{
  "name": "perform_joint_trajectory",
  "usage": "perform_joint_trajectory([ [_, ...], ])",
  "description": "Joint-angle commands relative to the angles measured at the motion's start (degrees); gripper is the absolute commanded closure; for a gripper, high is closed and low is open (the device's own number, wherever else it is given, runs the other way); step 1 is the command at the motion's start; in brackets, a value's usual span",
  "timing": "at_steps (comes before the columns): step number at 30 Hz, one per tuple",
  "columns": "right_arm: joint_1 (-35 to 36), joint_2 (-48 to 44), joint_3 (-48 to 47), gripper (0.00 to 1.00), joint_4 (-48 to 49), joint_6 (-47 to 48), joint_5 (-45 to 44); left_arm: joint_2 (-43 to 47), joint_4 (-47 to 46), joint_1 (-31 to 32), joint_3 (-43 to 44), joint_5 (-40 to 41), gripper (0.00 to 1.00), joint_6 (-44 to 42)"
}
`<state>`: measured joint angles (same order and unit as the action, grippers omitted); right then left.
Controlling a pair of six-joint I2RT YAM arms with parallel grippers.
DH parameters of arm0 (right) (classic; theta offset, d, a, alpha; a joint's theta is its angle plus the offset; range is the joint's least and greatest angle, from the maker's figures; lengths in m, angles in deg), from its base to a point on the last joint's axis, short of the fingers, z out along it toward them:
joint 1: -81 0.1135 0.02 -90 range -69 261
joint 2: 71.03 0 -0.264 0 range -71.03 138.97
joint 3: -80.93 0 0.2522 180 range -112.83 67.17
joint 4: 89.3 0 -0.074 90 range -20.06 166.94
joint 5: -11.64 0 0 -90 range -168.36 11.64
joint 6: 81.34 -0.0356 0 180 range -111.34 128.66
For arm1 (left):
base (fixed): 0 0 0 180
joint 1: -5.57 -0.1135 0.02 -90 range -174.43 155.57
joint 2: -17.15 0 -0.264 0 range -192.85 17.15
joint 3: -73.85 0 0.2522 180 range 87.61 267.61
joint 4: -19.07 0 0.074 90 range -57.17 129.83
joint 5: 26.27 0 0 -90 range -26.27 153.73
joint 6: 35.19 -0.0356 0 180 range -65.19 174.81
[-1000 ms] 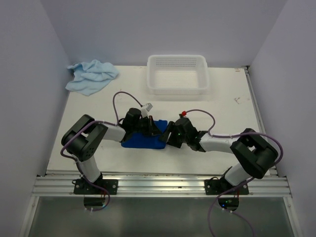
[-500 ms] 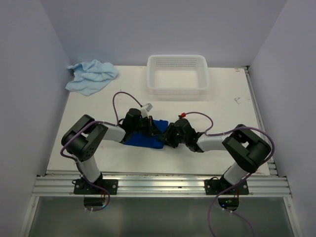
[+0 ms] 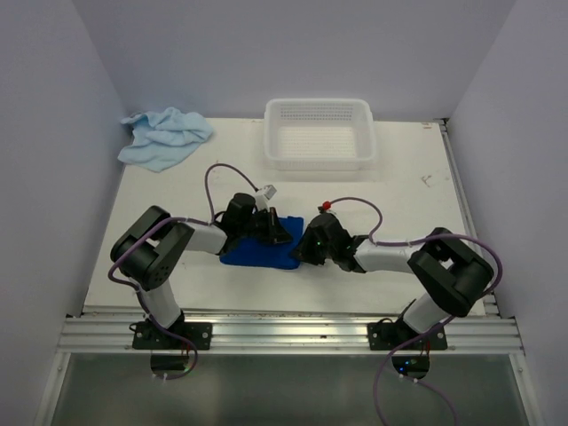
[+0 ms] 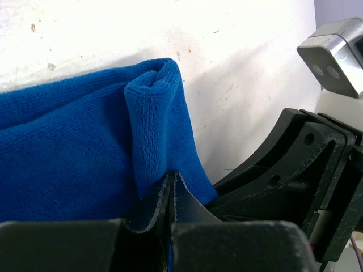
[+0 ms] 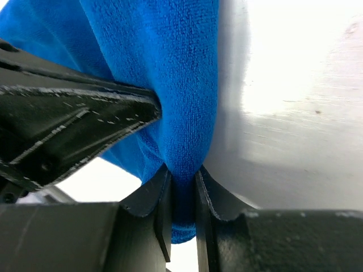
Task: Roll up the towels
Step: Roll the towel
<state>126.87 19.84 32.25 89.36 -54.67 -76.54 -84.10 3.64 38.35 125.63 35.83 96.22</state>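
The dark royal blue towel [image 3: 256, 255] lies bunched on the table between both arms. My left gripper [image 3: 279, 233] is shut on a raised fold of it; the left wrist view shows that fold [image 4: 153, 119] running down into the pinched tips [image 4: 171, 184]. Coming in from the right, my right gripper [image 3: 300, 249] is shut on the towel's right edge. In the right wrist view a thick wad of blue cloth [image 5: 176, 85] sits clamped between its pads [image 5: 182, 187]. The pale sky blue towel [image 3: 165, 137] is crumpled at the far left corner, untouched.
A white perforated basket [image 3: 318, 162] stands at the back centre. The two grippers sit almost against each other over the towel; the left one's black finger [image 5: 68, 122] fills the left of the right wrist view. Walls close in the table [image 3: 417, 200] on three sides.
My right gripper has closed on the dark blue towel's right edge. The left gripper has kept its grip and hardly moved.
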Motion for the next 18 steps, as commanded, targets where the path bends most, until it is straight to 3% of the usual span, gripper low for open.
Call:
perform_joint_trajectory([
  [1,0.5,-2.8,-2.3,1.0,-12.1,7.2,-4.2,0.1,1.0,-0.3,2.7,0.5,1.0,-0.4],
  [10,1.2,-7.6,-5.5,1.0,-26.0,20.4,-7.2,-0.9,4.8,-0.5,8.2,-0.2,1.0,-0.5],
  [18,1.4,-8.7,-4.9,1.0,-26.9,24.4,-8.8,-3.5,2.5,-0.5,9.7,-2.2,1.0,1.4],
])
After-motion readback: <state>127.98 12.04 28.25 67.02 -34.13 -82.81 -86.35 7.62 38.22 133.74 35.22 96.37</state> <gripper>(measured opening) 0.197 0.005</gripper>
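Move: The right fingers already hold the folded blue towel by the near part of its right-hand fold; the towel's middle lies about 10 cm to their left and 4 cm farther out, some 1 cm lower. From the left hand, its shut fingers at that same fold, the middle is about 6 cm left and 1 cm back, 2 cm down. The fold's far end lies roughly 5 cm ahead of the left hand and 3 cm to its right; the white basket is about 30 cm ahead and 9 cm right. Keeping its pinch on the near part of the towel's right-hand fold, the right hand drags the towel about 5 cm to the right and some 2 cm back towards the base, staying at nearly the same low height while the wrist tips the fingers steeper down by roughly 20 degrees with a little counter-clockwise turn. At the same time the left hand, fingers still shut, goes forward and up by 2 to 3 cm each with a smaller shift to the right, towards the fold's far end, then starts to sink slightly, its wrist barely turning. ##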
